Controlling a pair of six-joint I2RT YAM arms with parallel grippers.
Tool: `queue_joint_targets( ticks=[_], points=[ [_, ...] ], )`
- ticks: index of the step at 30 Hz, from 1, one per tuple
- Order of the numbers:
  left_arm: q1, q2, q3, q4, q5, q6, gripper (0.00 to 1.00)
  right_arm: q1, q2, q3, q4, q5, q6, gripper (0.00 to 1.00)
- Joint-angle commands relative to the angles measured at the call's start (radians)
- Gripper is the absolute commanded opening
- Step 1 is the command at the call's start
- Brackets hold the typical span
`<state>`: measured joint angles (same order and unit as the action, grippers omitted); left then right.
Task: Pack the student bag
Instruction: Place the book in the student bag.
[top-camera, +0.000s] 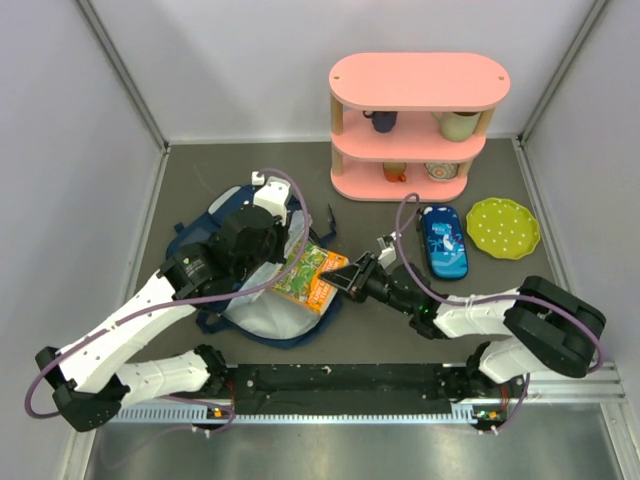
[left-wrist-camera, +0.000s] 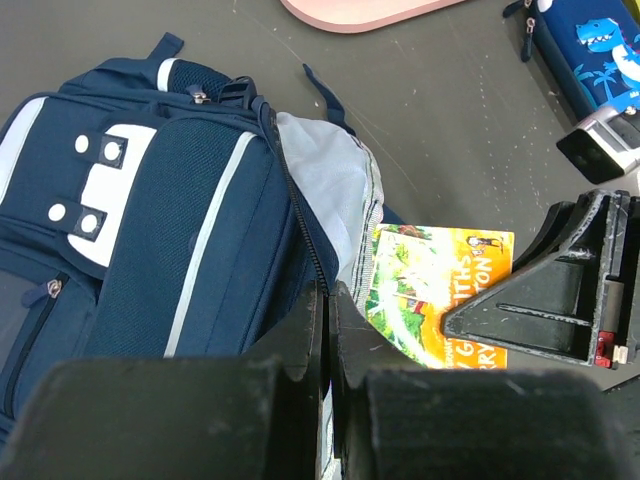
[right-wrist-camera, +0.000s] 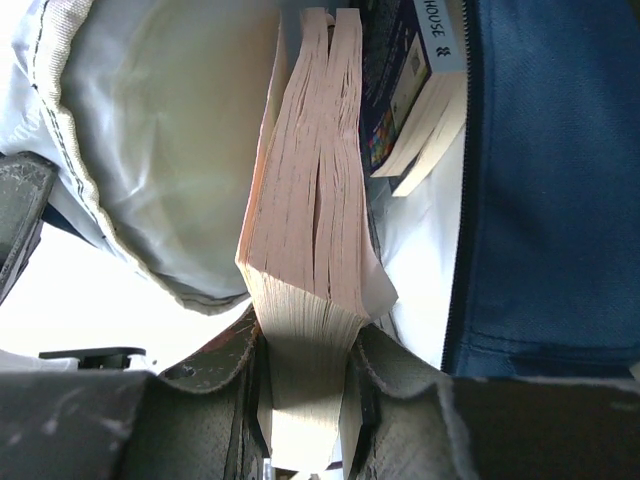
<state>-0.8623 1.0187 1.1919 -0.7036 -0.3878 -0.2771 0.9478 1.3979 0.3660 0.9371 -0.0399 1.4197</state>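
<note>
The student bag (top-camera: 226, 203) lies on the table left of centre, navy with white patches (left-wrist-camera: 180, 220), its mouth open and the light grey lining (right-wrist-camera: 170, 130) showing. My left gripper (top-camera: 283, 250) (left-wrist-camera: 330, 300) is shut on the bag's zipper edge at the opening. An orange and green book (top-camera: 315, 275) (left-wrist-camera: 440, 290) sits partly in the mouth. My right gripper (top-camera: 348, 277) (right-wrist-camera: 305, 340) is shut on that book's page edges (right-wrist-camera: 305, 230), its black fingers (left-wrist-camera: 560, 290) just right of the bag. Another book (right-wrist-camera: 420, 70) lies deeper inside.
A pink three-tier shelf (top-camera: 420, 120) with mugs stands at the back. A blue dinosaur pencil case (top-camera: 443, 242) (left-wrist-camera: 600, 50) lies right of the right gripper. Beside it sits a green dotted plate (top-camera: 502, 227). Grey walls close in both sides.
</note>
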Motion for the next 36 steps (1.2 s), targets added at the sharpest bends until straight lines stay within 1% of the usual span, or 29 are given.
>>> queue_joint_targets(
  ticks=[1, 3, 5, 7, 9, 10, 12, 13, 14, 15, 16, 17, 19, 20, 21, 22, 23, 24, 25, 26, 28, 29, 30, 31, 32, 34, 35, 36],
  points=[
    [0.000, -0.042, 0.060, 0.171, 0.024, 0.010, 0.00, 0.031, 0.002, 0.134, 0.079, 0.023, -0.007, 0.00],
    [0.000, -0.037, 0.066, 0.179, 0.049, 0.010, 0.00, 0.045, 0.042, 0.183, 0.051, 0.035, -0.025, 0.00],
    [0.000, -0.032, 0.074, 0.176, 0.059, 0.012, 0.00, 0.054, 0.128, 0.264, 0.043, 0.037, -0.024, 0.00],
    [0.000, -0.031, 0.077, 0.173, 0.069, 0.015, 0.00, 0.068, 0.185, 0.347, 0.025, 0.090, -0.024, 0.00],
    [0.000, -0.029, 0.086, 0.159, 0.067, 0.018, 0.00, 0.084, 0.265, 0.395, -0.018, 0.156, -0.036, 0.00],
    [0.000, -0.029, 0.090, 0.151, 0.066, 0.018, 0.00, 0.098, 0.298, 0.453, -0.046, 0.213, -0.039, 0.00],
    [0.000, -0.032, 0.106, 0.133, 0.066, 0.018, 0.00, 0.120, 0.395, 0.507, -0.064, 0.261, -0.053, 0.00],
    [0.002, -0.034, 0.109, 0.133, 0.064, 0.019, 0.00, 0.149, 0.424, 0.545, -0.058, 0.350, -0.050, 0.00],
    [0.000, -0.038, 0.110, 0.131, 0.063, 0.016, 0.00, 0.166, 0.453, 0.562, -0.017, 0.398, -0.073, 0.00],
    [0.003, -0.042, 0.112, 0.131, 0.063, 0.016, 0.00, 0.178, 0.514, 0.588, -0.018, 0.438, -0.079, 0.00],
    [0.006, -0.045, 0.115, 0.128, 0.066, 0.016, 0.00, 0.189, 0.541, 0.640, -0.023, 0.518, -0.079, 0.00],
    [0.009, -0.045, 0.117, 0.125, 0.067, 0.012, 0.00, 0.212, 0.576, 0.671, -0.020, 0.550, -0.105, 0.00],
    [0.014, -0.043, 0.117, 0.121, 0.069, 0.006, 0.00, 0.221, 0.647, 0.738, -0.044, 0.602, -0.091, 0.00],
    [0.017, -0.045, 0.114, 0.118, 0.075, 0.001, 0.00, 0.230, 0.658, 0.745, -0.040, 0.627, -0.111, 0.02],
    [0.025, -0.045, 0.115, 0.118, 0.081, 0.000, 0.00, 0.235, 0.665, 0.745, -0.050, 0.646, -0.120, 0.07],
    [0.028, -0.045, 0.110, 0.116, 0.084, -0.005, 0.00, 0.235, 0.667, 0.734, -0.069, 0.647, -0.123, 0.16],
    [0.031, -0.043, 0.109, 0.118, 0.089, -0.010, 0.00, 0.235, 0.661, 0.725, -0.089, 0.649, -0.133, 0.28],
    [0.040, -0.045, 0.104, 0.122, 0.092, -0.014, 0.00, 0.235, 0.652, 0.712, -0.109, 0.652, -0.139, 0.33],
    [0.045, -0.046, 0.100, 0.124, 0.096, -0.017, 0.00, 0.233, 0.626, 0.682, -0.150, 0.649, -0.145, 0.41],
    [0.049, -0.046, 0.098, 0.125, 0.101, -0.026, 0.00, 0.235, 0.610, 0.665, -0.158, 0.638, -0.165, 0.56],
    [0.060, -0.046, 0.094, 0.128, 0.112, -0.030, 0.00, 0.235, 0.570, 0.590, -0.147, 0.594, -0.200, 0.66],
    [0.062, -0.043, 0.092, 0.128, 0.113, -0.034, 0.00, 0.235, 0.519, 0.571, -0.193, 0.581, -0.202, 0.76],
    [0.068, -0.043, 0.092, 0.128, 0.113, -0.037, 0.00, 0.232, 0.491, 0.548, -0.205, 0.569, -0.208, 0.79],
    [0.072, -0.043, 0.089, 0.128, 0.116, -0.042, 0.00, 0.233, 0.460, 0.500, -0.207, 0.554, -0.223, 0.84],
    [0.075, -0.042, 0.083, 0.128, 0.121, -0.048, 0.00, 0.232, 0.417, 0.484, -0.208, 0.536, -0.255, 0.94],
    [0.082, -0.043, 0.061, 0.130, 0.119, -0.054, 0.00, 0.223, 0.366, 0.450, -0.236, 0.482, -0.265, 0.99],
    [0.088, -0.040, 0.057, 0.125, 0.115, -0.066, 0.00, 0.224, 0.340, 0.439, -0.271, 0.468, -0.300, 0.99],
    [0.091, -0.039, 0.055, 0.112, 0.112, -0.074, 0.00, 0.223, 0.278, 0.417, -0.306, 0.447, -0.310, 0.99]
  ],
)
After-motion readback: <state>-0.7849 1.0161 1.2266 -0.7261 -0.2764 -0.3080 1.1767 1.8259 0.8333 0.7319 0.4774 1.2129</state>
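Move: The treehouse book is already in the right gripper, its far end at the bag's mouth. The middle of that mouth lies about 10 cm to this hand's left, 1 ahead and 4 below. The purple book inside stands roughly 9 cm ahead, 17 left and 6 lower, and the held-up bag edge is some 8 ahead, 9 left and 11 higher. From the left hand, closed on that edge, the mouth lies about 7 cm back, straight below by about 14. The treehouse book is carried leftward into the bag by the right hand, about 16 cm left and 6 forward, rising slightly over the start and then sinking, while the wrist swings clockwise. Deep in the mouth the fingers open wide and let go, then back out some 6 cm to the right. The left hand stays nearly in place, still pinching the bag edge up. ##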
